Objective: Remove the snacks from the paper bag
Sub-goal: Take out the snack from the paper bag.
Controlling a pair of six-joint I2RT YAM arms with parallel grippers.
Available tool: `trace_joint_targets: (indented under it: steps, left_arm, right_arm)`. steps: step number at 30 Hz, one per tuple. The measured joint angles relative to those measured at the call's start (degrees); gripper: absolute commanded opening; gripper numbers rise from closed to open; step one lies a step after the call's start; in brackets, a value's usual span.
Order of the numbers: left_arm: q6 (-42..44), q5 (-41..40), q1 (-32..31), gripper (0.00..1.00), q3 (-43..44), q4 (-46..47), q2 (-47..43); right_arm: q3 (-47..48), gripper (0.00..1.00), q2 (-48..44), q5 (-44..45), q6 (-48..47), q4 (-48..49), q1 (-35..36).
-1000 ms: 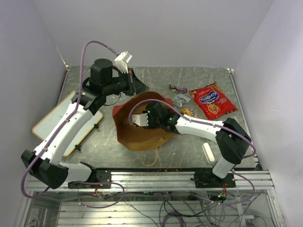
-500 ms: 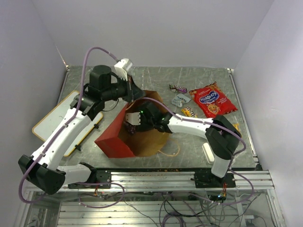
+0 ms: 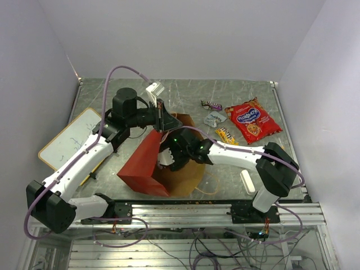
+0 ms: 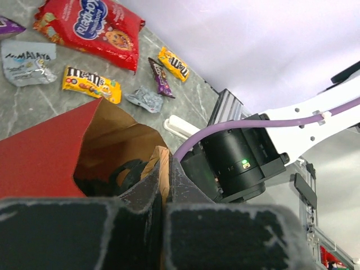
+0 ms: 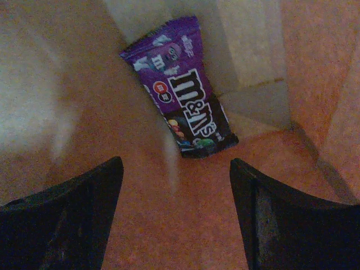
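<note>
The paper bag [image 3: 143, 166], red outside and brown inside, lies tipped with its mouth toward the right. My left gripper [image 3: 165, 120] is shut on one of the bag's tan handles [image 4: 160, 160]. My right gripper [image 3: 167, 159] reaches into the mouth; in the right wrist view it [image 5: 175, 163] stands open with nothing between its fingers. A purple candy packet [image 5: 183, 115] lies just beyond them on the brown bag floor. Outside the bag lie the large red packet [image 3: 252, 120], a purple wrapper [image 3: 211, 104], a silver wrapper [image 3: 214, 118] and a yellow one [image 3: 226, 135].
A yellow-framed whiteboard [image 3: 70, 143] lies at the left under the left arm. A small white oblong block [image 3: 246, 181] sits near the right arm's base. A tan loop handle [image 3: 209, 183] trails from the bag toward the front edge.
The left gripper has pulled the bag's rim down and toward the front, so the red side now faces left. The right gripper has gone deeper into the bag and opened wider.
</note>
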Motion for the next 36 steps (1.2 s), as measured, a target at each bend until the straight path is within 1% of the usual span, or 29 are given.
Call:
trace_joint_targets:
  steps: [4, 7, 13, 16, 18, 19, 22, 24, 25, 30, 34, 36]
  left_arm:
    - [-0.50, 0.02, -2.36, 0.07, -0.11, 1.20, 0.13]
    - [-0.46, 0.11, -4.26, 0.07, -0.09, 0.81, 0.15]
    - [-0.42, -0.35, -5.11, 0.07, -0.09, -1.14, 0.15]
    - [-0.39, -0.94, -5.11, 0.07, -0.09, -1.92, 0.13]
    - [-0.42, -1.16, -5.16, 0.07, -0.09, -2.21, 0.09]
    - [-0.42, -1.44, -5.16, 0.07, -0.09, -2.32, 0.00]
    - [-0.42, -2.38, -5.16, 0.07, -0.09, -3.04, -0.55]
    - [-0.24, -3.32, -5.16, 0.07, -0.09, -4.04, -1.03]
    - [-0.02, -4.00, -5.16, 0.07, -0.09, -4.59, -1.22]
    - [1.27, -7.34, -5.16, 0.07, 0.39, -7.78, -1.36]
    - [2.78, -11.56, -5.16, 0.07, 2.86, -11.17, -0.83]
    - [3.34, -13.88, -5.16, 0.07, 4.15, -12.26, -0.70]
  right_arm:
    - [0.17, 0.77, 0.15, -1.11, -5.86, -1.64, 0.81]
    - [2.29, 0.76, 2.54, -1.25, -8.70, -1.92, 1.42]
    - [7.34, 0.74, 9.66, 1.03, -10.88, -0.33, 1.90]
    - [7.91, 0.70, 12.79, 2.95, -10.93, 1.44, 2.12]
    - [7.91, 0.62, 14.36, 4.28, -10.58, 2.99, 2.27]
    - [7.93, 0.56, 14.95, 5.22, -10.38, 4.31, 2.38]
    - [7.96, 0.33, 16.26, 7.54, -8.57, 8.09, 2.51]
    - [7.96, 0.22, 17.31, 9.44, -6.97, 10.64, 2.58]
    - [7.96, 0.18, 17.86, 10.71, -6.12, 11.93, 2.60]
    - [7.96, 0.08, 18.99, 17.11, -2.56, 17.00, 2.60]
    - [7.93, 0.06, 18.75, 20.52, -0.42, 18.88, 2.45]
    - [7.28, 0.04, 17.62, 20.59, 0.20, 19.26, 2.40]
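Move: Deep in the bag, the purple M&M's packet lies about 5 cm ahead of the right hand's open fingers, 5 cm to their left and 5 cm below. Outside on the table, the yellow M&M's packet lies some 6 cm ahead of the right hand and 23 cm to its right, and the grey packet about 14 cm ahead and 20 cm right. From the left hand, the purple packet is roughly 7 cm ahead, 8 cm left and 27 cm down. The right fingers shut on the purple packet's dark end and pinch it: the hand first reaches left and down, then forward, some 7 cm in all, closing from wide open, and rises about 2 cm while turning clockwise. The left hand keeps its pinch on the bag's handle, giving about 3 cm back and to the right, then returning and ending slightly lower. ##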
